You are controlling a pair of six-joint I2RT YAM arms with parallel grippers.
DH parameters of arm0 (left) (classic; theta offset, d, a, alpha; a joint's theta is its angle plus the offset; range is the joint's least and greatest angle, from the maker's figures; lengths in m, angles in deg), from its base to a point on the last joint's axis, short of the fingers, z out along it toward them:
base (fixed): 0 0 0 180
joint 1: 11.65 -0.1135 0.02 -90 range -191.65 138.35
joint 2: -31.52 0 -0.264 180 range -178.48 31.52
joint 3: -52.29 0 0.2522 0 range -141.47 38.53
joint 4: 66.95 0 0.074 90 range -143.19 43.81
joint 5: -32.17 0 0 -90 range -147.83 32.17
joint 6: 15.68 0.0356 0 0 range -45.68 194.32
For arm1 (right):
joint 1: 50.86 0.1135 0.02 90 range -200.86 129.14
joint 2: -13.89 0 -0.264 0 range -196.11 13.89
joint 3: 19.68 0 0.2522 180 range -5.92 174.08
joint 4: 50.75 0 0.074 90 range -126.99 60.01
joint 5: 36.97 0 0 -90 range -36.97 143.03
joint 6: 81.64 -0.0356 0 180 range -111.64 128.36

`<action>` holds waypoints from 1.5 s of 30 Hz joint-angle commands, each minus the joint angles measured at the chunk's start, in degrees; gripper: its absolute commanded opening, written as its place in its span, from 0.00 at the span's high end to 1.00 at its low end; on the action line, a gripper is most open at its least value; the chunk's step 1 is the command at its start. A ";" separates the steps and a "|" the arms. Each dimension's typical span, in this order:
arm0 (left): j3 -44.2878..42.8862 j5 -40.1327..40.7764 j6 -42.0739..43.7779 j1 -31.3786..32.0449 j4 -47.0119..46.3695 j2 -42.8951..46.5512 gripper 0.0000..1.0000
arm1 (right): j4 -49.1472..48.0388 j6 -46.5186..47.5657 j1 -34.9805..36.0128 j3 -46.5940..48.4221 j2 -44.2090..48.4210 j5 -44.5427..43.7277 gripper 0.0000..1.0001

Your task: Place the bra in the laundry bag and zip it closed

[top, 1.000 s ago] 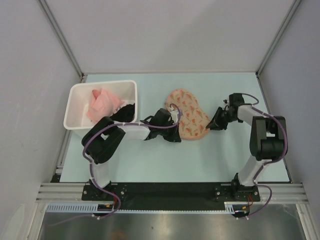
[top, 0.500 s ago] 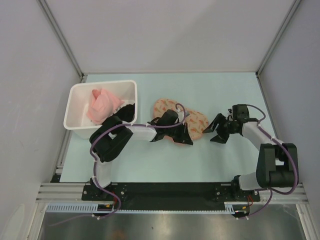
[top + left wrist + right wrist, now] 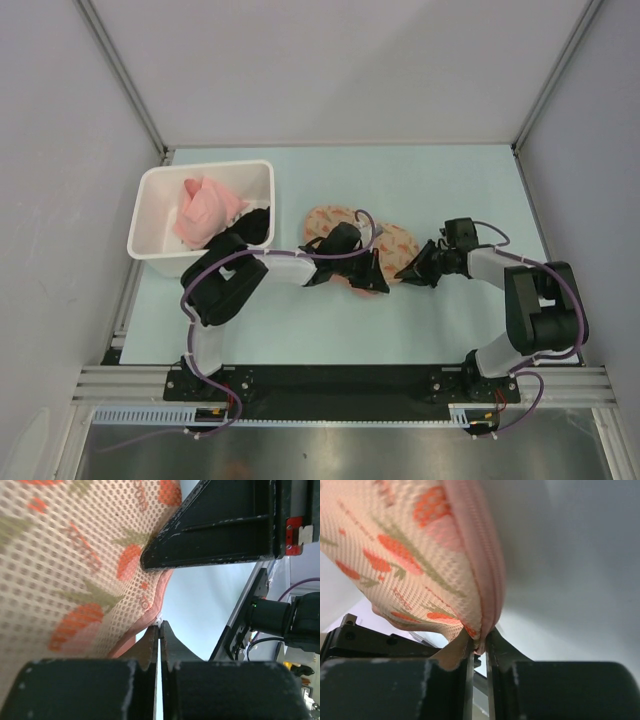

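The laundry bag [image 3: 325, 217], cream-peach mesh with orange print, is partly lifted at mid-table between both arms. My left gripper [image 3: 372, 278] is at its near edge, shut on a small white zipper pull that shows at the fingertips of the left gripper [image 3: 160, 625], with the bag's mesh [image 3: 65, 570] just to the left. My right gripper [image 3: 407, 270] meets the bag's right end. In the right wrist view, the right gripper [image 3: 480, 641] pinches the pink zipper rim of the bag [image 3: 410, 555]. The bra is hidden.
A white plastic bin [image 3: 150, 190] stands at the back left and holds a pink cloth [image 3: 205, 208] and a black garment [image 3: 255, 222]. Grey walls and metal frame posts close in the table on three sides.
The bag has swung from pointing away from me to stretching left-right. My left gripper moved right and nearer with it. The right gripper opened, moved level toward the bag's right end and closed on the rim.
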 commanded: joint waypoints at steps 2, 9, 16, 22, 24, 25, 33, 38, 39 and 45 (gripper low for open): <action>0.91 -0.89 3.94 -1.52 3.34 3.19 1.00 | 0.87 3.78 -3.88 1.93 -1.92 -1.89 0.93; 7.24 3.41 15.89 -10.39 13.08 10.13 1.00 | 6.86 13.09 -12.76 3.16 -2.28 -0.30 1.00; 8.65 7.54 25.47 -15.76 21.62 15.14 1.00 | 13.44 17.58 -14.52 10.36 -5.70 -5.31 1.00; 8.47 3.87 25.84 -16.29 22.07 16.12 1.00 | 14.94 19.07 -14.17 18.62 -9.92 -7.07 0.98; 8.65 2.10 23.91 -16.21 20.40 15.41 1.00 | 17.05 19.69 -14.00 21.25 -11.41 -6.72 0.81; 8.65 1.75 23.20 -15.68 19.87 15.24 1.00 | 17.41 20.04 -13.91 22.83 -11.42 -5.76 0.76; 5.40 -1.24 12.13 -9.28 10.29 12.17 1.00 | 22.77 17.76 -9.96 21.36 0.34 -5.04 0.38; 0.83 -2.47 10.28 -4.35 9.67 7.95 1.00 | 21.74 14.10 -4.07 16.64 7.38 -2.79 0.37; 0.30 -3.26 10.02 -3.04 9.59 7.42 1.00 | 20.07 12.24 -2.41 15.04 8.09 -1.29 0.37; -3.21 -3.70 8.17 0.67 9.24 5.92 1.00 | 1.87 -2.27 2.96 1.06 11.44 2.60 0.41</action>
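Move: The laundry bag's middle lies about 9 cm ahead and 5 cm to the left of the left gripper, and some 6 cm ahead and 8 cm to the left of the right gripper, a little below both. Both grippers already pinch its near edge, with their tips only a few centimetres apart. The white bin stands about 36 cm left of the left gripper and 15 cm farther out. Keep the left gripper shut on the bag's zip edge and pull it about 15 cm left and somewhat forward, then bring it back right and slightly back. Meanwhile draw the pinched edge right and then forward with the right gripper, open to let go, lift, and swing back left and towards the base, over the bag's edge beside the left gripper, some 8 cm higher than it began. ##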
